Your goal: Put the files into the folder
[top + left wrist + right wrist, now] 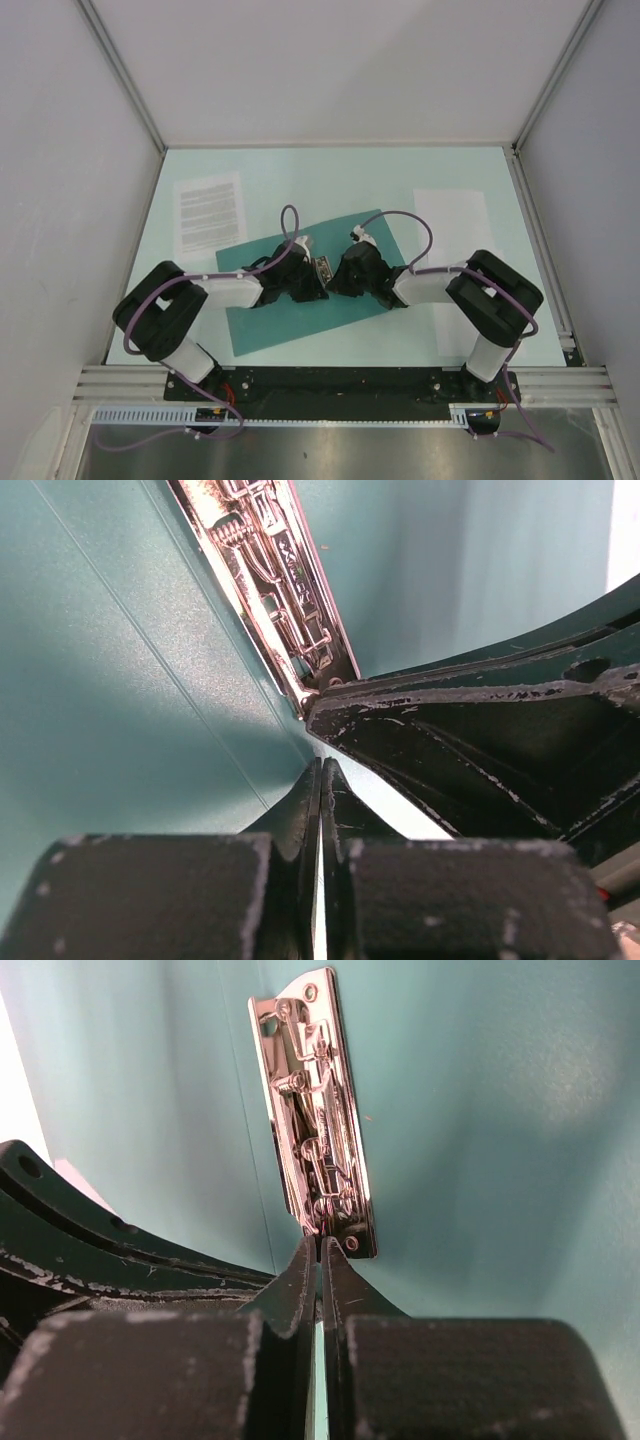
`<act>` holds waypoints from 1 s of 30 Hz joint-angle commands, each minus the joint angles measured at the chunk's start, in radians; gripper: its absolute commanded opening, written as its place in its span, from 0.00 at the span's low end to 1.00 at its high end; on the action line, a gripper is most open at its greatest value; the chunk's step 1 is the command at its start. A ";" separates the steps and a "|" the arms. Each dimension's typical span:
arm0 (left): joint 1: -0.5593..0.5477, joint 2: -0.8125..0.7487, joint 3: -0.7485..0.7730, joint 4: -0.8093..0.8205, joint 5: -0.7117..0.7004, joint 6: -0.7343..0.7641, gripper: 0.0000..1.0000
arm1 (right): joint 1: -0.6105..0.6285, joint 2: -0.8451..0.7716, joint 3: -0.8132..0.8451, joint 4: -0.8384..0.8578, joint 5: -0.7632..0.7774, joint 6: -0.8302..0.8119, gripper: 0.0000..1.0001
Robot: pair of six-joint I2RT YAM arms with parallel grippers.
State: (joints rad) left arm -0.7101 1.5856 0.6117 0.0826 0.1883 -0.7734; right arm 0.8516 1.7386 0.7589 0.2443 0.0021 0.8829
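The teal folder [270, 325] lies opened flat in the middle of the table, its inside facing up and its metal clip [323, 268] showing. My left gripper [312, 275] and right gripper [338, 272] meet tip to tip over that clip, both shut with nothing between the fingers. In the left wrist view the shut gripper [322, 765] points just below the clip [285, 590]. In the right wrist view the shut gripper [320, 1245] touches the lower end of the clip [315, 1110]. Of the files, the printed sheet [209, 212] lies at the back left and the nearly blank sheet [452, 220] at the back right, both outside the folder.
White walls with metal corner posts [125, 75] close in the pale mint tabletop [330, 175] on three sides. The arm bases sit on a rail [330, 382] along the near edge. Each wrist view shows the other gripper's black body [480, 750] close by.
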 commanded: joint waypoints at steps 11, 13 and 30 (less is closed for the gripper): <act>-0.006 0.142 -0.162 -0.172 -0.132 0.002 0.00 | -0.071 -0.079 -0.076 0.009 -0.095 -0.159 0.00; -0.005 0.148 -0.162 -0.173 -0.133 0.002 0.00 | -0.091 -0.105 -0.076 0.026 -0.120 -0.151 0.00; -0.060 0.140 -0.136 -0.173 -0.096 -0.030 0.00 | -0.148 -0.087 -0.082 0.159 -0.300 -0.068 0.27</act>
State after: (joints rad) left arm -0.7254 1.6184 0.5571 0.2638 0.2016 -0.8566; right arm 0.7033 1.6436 0.6777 0.3290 -0.2573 0.7914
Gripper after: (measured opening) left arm 0.006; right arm 0.245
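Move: The two shut grippers are close together at the near end of the metal clip in the open folder. The clip's middle is about 7 cm ahead of the left hand, and about 5 cm ahead and 2 cm left of the right hand. The folder's own middle is some 4 cm ahead and 5 cm left of the left hand; the white sheets are about 36 cm right and 7 cm ahead of the right hand. Fingertips of both hands are already down on the folder, the right ones at the clip's near end. The left stays low and shut, sliding only some 1.5 cm to the right; the right hand pulls about 2.5 cm to the right while easing upward, then rises to about 3 cm in all, coming a little back left and starting to open just above the clip's near end. ##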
